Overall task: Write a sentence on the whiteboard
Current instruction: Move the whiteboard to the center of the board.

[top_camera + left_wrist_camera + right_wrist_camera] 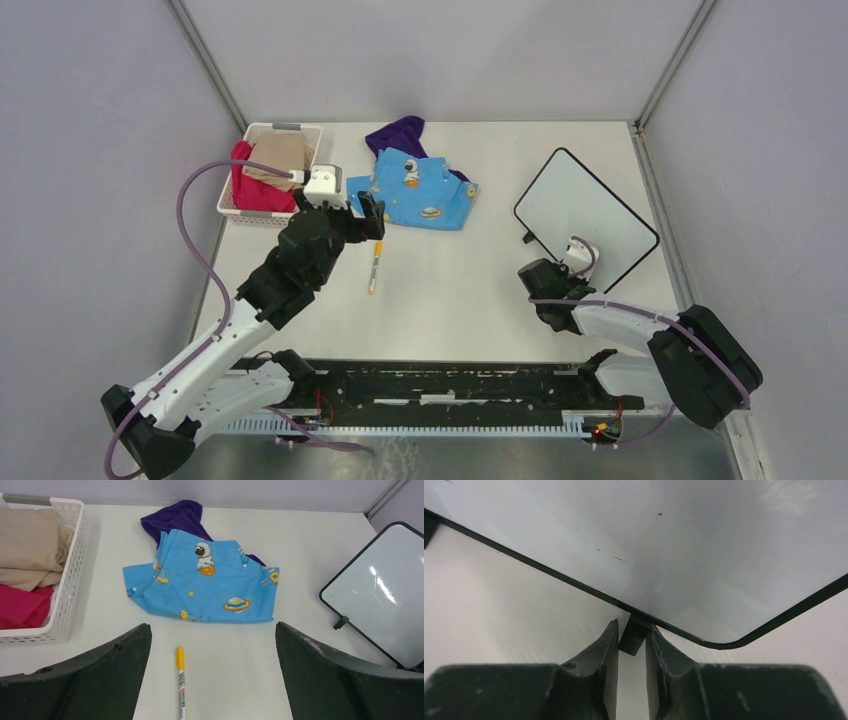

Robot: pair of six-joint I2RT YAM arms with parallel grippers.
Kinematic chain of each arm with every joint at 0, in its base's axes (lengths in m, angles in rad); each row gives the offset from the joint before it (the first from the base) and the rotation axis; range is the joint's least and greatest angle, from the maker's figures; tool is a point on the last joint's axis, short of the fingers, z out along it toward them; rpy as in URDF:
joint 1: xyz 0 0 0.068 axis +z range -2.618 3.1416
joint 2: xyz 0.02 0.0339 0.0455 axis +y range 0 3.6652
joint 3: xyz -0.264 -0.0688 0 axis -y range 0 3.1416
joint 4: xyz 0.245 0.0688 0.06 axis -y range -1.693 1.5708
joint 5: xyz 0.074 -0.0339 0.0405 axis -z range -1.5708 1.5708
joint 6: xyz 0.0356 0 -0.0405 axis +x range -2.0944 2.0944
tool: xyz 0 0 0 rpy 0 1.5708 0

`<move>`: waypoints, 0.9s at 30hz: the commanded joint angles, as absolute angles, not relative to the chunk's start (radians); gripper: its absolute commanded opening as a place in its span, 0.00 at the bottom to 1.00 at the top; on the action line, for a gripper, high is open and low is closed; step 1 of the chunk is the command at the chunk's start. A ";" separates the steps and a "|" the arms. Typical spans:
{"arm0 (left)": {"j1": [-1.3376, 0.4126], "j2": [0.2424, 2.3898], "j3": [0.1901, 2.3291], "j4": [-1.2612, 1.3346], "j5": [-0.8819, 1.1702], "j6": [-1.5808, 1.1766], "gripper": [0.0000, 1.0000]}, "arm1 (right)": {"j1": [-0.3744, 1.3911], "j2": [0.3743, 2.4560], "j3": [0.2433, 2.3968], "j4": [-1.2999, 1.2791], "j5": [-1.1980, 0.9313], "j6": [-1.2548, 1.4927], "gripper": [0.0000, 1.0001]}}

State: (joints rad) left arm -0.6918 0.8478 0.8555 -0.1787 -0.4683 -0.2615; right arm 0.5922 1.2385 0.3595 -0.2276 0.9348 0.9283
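Observation:
The whiteboard lies tilted at the right of the table. Its white face shows only a few small specks, and no sentence is in view. My right gripper is at the board's near edge, its jaws closed on one small black foot under the frame. A marker with a yellow cap lies on the table left of centre. My left gripper hovers over it, wide open and holding nothing.
A white basket holding beige and pink clothes stands at the back left. A blue space-print cloth lies over a purple cloth behind the marker. Grey walls close in the table.

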 commanded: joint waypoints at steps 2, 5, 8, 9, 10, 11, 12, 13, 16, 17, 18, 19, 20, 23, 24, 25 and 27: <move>-0.695 0.853 0.895 -0.155 -0.482 -0.278 0.98 | 0.671 1.198 0.307 -0.090 0.843 0.678 0.00; -0.695 0.852 0.894 -0.155 -0.494 -0.270 0.98 | 0.723 1.155 0.284 -0.059 0.816 0.604 0.00; -0.695 0.850 0.893 -0.155 -0.501 -0.264 0.98 | 0.764 1.095 0.249 -0.019 0.763 0.541 0.00; -0.695 0.850 0.892 -0.154 -0.502 -0.263 0.98 | 0.777 1.071 0.234 -0.009 0.746 0.522 0.00; -0.695 0.850 0.891 -0.153 -0.503 -0.261 0.98 | 0.786 1.052 0.222 -0.007 0.724 0.506 0.00; -0.695 0.849 0.891 -0.152 -0.504 -0.259 0.98 | 0.796 1.028 0.209 0.019 0.706 0.486 0.00; -0.696 0.850 0.892 -0.152 -0.505 -0.259 0.98 | 0.804 1.010 0.201 0.026 0.690 0.471 0.00; -0.695 0.850 0.891 -0.152 -0.505 -0.259 0.98 | 0.815 0.996 0.193 0.025 0.680 0.463 0.00; -0.695 0.853 0.891 -0.150 -0.506 -0.257 0.98 | 0.835 0.970 0.180 0.032 0.631 0.420 0.00; -0.695 0.854 0.891 -0.151 -0.506 -0.257 0.98 | 0.842 0.968 0.179 0.038 0.609 0.403 0.00; -0.695 0.856 0.890 -0.151 -0.507 -0.257 0.98 | 0.853 0.968 0.177 0.044 0.597 0.391 0.00; -0.695 0.857 0.890 -0.151 -0.508 -0.256 0.98 | 0.862 0.969 0.177 0.052 0.584 0.378 0.00; -0.695 0.860 0.890 -0.152 -0.508 -0.255 0.98 | 0.867 0.971 0.178 0.060 0.573 0.369 0.00; -0.696 0.867 0.891 -0.151 -0.511 -0.252 0.98 | 0.877 0.979 0.169 0.110 0.539 0.340 0.00; -0.695 0.869 0.890 -0.151 -0.513 -0.253 0.98 | 0.877 0.984 0.168 0.130 0.527 0.327 0.00; -0.695 0.868 0.890 -0.151 -0.515 -0.251 0.98 | 0.877 0.990 0.167 0.148 0.513 0.318 0.00; -0.695 0.870 0.888 -0.151 -0.517 -0.249 0.98 | 0.877 1.015 0.172 0.189 0.488 0.290 0.00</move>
State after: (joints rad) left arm -0.6918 0.8688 0.8555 -0.1852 -0.4892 -0.2611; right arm 0.8612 0.9836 0.1764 0.0864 0.6083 0.3866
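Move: The open middle of the table, where the whiteboard is being taken, lies about 26 cm to the right hand's left, some 3 cm farther out and about 1 cm below it. The whiteboard's middle is roughly 10 cm straight ahead of that hand; the orange-capped marker lies about 38 cm left and 1 cm ahead, the blue cloth some 32 cm left and 16 cm ahead. From the left hand, the table's middle is about 15 cm right, 2 cm back and 29 cm down. Still pinching the black tab on the whiteboard's near edge, the right hand pulls the board left by about 10 cm towards the middle of the table, staying at one low height. All the while it turns some 45 degrees counter-clockwise, and the fingers keep their hold. ##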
